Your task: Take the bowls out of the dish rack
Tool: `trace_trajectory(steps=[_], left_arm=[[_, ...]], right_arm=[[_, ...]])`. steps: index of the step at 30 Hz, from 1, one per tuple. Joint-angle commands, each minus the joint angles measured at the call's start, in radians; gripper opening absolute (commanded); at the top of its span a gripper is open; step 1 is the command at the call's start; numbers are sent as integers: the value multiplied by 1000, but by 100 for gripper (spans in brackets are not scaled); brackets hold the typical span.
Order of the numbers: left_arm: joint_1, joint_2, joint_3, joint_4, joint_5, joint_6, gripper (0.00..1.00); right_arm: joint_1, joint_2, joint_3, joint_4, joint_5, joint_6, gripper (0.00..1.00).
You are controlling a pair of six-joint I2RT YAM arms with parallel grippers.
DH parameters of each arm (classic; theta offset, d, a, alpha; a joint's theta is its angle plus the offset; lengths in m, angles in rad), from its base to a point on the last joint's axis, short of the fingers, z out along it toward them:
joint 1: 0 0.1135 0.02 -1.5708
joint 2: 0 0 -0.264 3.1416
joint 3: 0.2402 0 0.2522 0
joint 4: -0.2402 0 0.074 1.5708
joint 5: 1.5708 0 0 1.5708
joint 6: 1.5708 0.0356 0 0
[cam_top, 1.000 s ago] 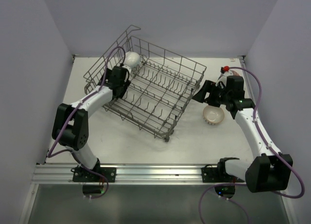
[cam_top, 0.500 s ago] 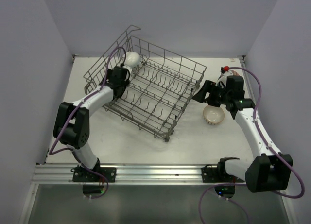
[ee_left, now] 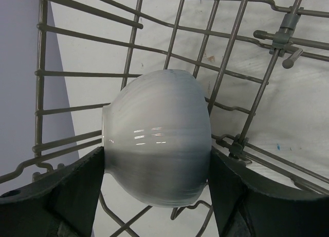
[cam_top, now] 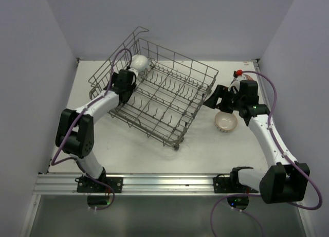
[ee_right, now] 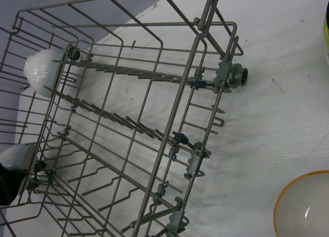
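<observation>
The grey wire dish rack point(cam_top: 164, 101) stands tilted in the middle of the table. Two white ribbed bowls sit in its left part, one of them in the back-left corner. My left gripper point(cam_top: 131, 73) is at the other. In the left wrist view that bowl point(ee_left: 159, 144) fills the gap and both fingers point(ee_left: 77, 190) touch its sides. My right gripper point(cam_top: 212, 99) hovers by the rack's right side, open and empty. Its fingers do not show in the right wrist view, which shows the rack point(ee_right: 154, 144) and the bowls point(ee_right: 43, 70).
A white bowl with an orange rim point(cam_top: 225, 122) sits on the table under my right arm and shows in the right wrist view point(ee_right: 303, 206). More bowls point(cam_top: 248, 78) stand behind the right arm. Walls close in left, right and back.
My left gripper has edged slightly toward one white bowl in the rack's left part. The bowls, the rack and the right arm have not visibly moved.
</observation>
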Motion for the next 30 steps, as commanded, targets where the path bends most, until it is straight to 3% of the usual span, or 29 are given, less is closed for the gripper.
trace_trajectory(steps=[1, 13, 30], left_arm=[[11, -55, 44, -14, -20, -33, 28], [-35, -103, 86, -69, -98, -38, 14], [-74, -180, 302, -202, -19, -200, 6]], right_arm=[[-4, -9, -2, 33, -7, -2, 77], [-4, -15, -1, 38, -15, 2, 77], [-6, -30, -2, 42, -3, 1, 77]])
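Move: The white bowl I am after is already pinched between my left fingers, low in the rack. The rack's left corner rim stands about 8 cm to the left and a little higher. The last white bowl sits some 7 cm farther out and 11 cm to the right, nearly as low; the middle of the rack is about 18 cm right and 5 cm nearer. From my right hand the held bowl lies some 42 cm left, 9 cm ahead and 8 cm lower. Keeping my left grip on the white bowl, I first ease it back about 1 cm with a slight rise. Then I lift ever faster up out of the rack's left corner, about 10 cm in all, drifting some 3 cm to the right as I go. The wrist tips the fingers up and lowers its left side, roughly 10 degrees each. ##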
